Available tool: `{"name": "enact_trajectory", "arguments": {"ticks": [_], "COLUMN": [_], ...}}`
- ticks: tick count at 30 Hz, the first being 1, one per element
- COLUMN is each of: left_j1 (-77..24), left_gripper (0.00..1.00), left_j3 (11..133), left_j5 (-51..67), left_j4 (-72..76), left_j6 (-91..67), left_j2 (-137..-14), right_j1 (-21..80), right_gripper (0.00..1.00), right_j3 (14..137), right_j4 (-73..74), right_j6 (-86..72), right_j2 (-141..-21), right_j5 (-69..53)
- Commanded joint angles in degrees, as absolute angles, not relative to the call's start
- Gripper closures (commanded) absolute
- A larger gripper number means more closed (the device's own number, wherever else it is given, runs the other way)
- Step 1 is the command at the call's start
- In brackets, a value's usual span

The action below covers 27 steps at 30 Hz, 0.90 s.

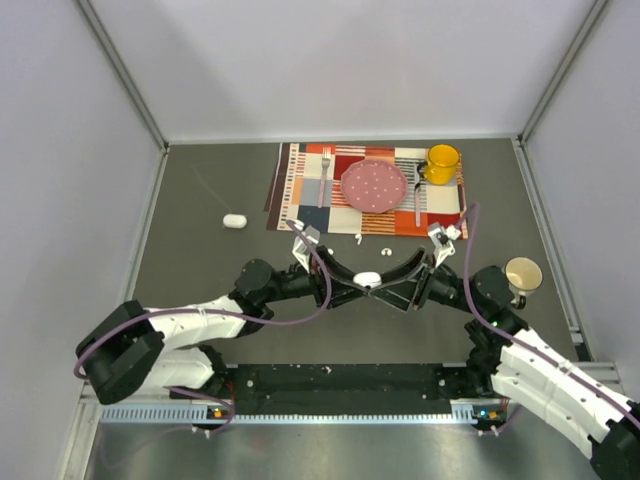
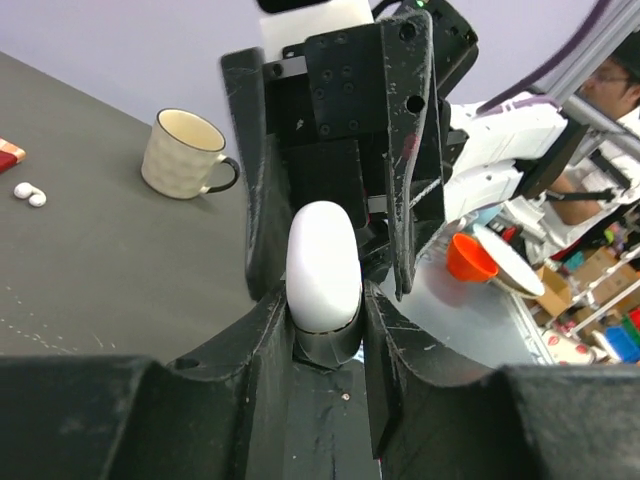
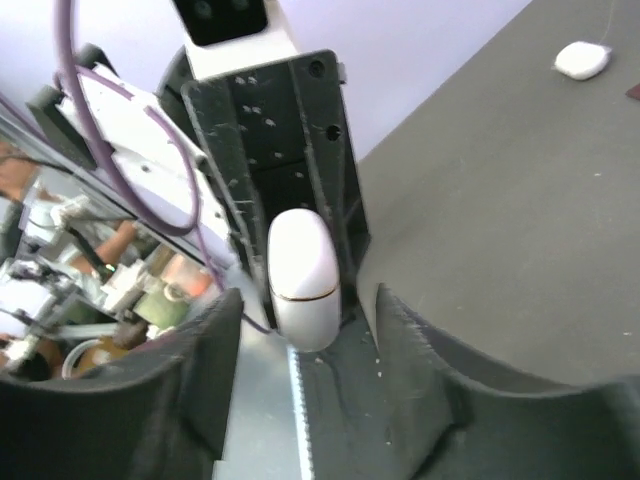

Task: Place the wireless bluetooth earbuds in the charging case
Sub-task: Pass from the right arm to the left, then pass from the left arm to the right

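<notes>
A white pebble-like charging case (image 1: 368, 279), lid closed, hangs above the table between my two grippers, which meet tip to tip. My left gripper (image 1: 361, 284) is shut on it; in the left wrist view both fingers press the sides of the case (image 2: 323, 262). My right gripper (image 1: 378, 283) is open around the same case (image 3: 303, 278), with a gap on each side. Two tiny white earbuds (image 1: 357, 238) (image 1: 386, 251) lie on the table beyond the grippers, near the placemat's front edge. The left wrist view shows earbuds (image 2: 28, 193) far left.
A second white case (image 1: 234, 221) lies at the left. A striped placemat (image 1: 290, 190) at the back holds a pink plate (image 1: 374, 185), a fork, a knife and a yellow mug (image 1: 441, 164). A beige mug (image 1: 523, 274) stands beside the right arm.
</notes>
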<state>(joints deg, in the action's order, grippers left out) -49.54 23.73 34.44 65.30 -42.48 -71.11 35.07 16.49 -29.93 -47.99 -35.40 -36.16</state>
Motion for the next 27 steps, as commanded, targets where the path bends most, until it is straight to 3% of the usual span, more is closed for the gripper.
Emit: {"name": "enact_trajectory", "arguments": {"ticks": [1,2,4,15,24,27], "left_j1": [-53.26,-53.96,-55.37,-55.72,-54.85,-51.0], "left_gripper": [1.0,1.0,1.0,1.0,1.0,1.0], "left_j3": [27.95,28.04,28.65,26.45,32.42,37.08], "left_j5": [30.86,29.54,26.37,17.14,7.65,12.36], "left_j4": [53.66,51.18,43.56,28.49,26.37,24.7], "left_j6": [-29.4,-26.83,-19.82,-4.85,5.43,5.81], "left_j2": [-66.72,-64.36,-62.32,-49.31,-50.18,-52.9], "right_j1": [35.77,35.77,35.86,35.86,35.77,34.98], "right_gripper": [0.29,0.15,0.05,0.01,0.01,0.01], "right_j3": [17.84,18.19,19.59,28.91,31.55,33.04], "right_j4": [-25.5,-23.75,-22.33,-8.81,-8.61,-7.39], "right_j6": [-49.04,-49.65,-51.41,-62.03,-69.17,-68.56], "right_j2": [-35.95,-35.77,-35.51,-34.54,-43.23,-48.05], "right_j5": [-33.77,-32.97,-31.38,-26.55,-19.97,-14.7]}}
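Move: The charging case is already pinched in the left fingers, its middle about 2 cm to the right of that hand and at its height. From the right hand it lies about 2 cm left and 1 cm ahead, between fingers already parting. On the table some 22 cm below the left hand are three earbuds: one 14 cm ahead and 8 cm left, one 17 cm ahead and 1 cm left, one 14 cm ahead and 5 cm right. Forward and leftward, after a brief dip back and right, the left hand carries the case some 5 cm, keeping its pinch while it rolls about 30 degrees and swings its fingers forward and downward. The right fingers spread fully around the case's free end; that hand sinks slightly, rises, then comes down again while going 5 cm forward and rolling about 30 degrees. ##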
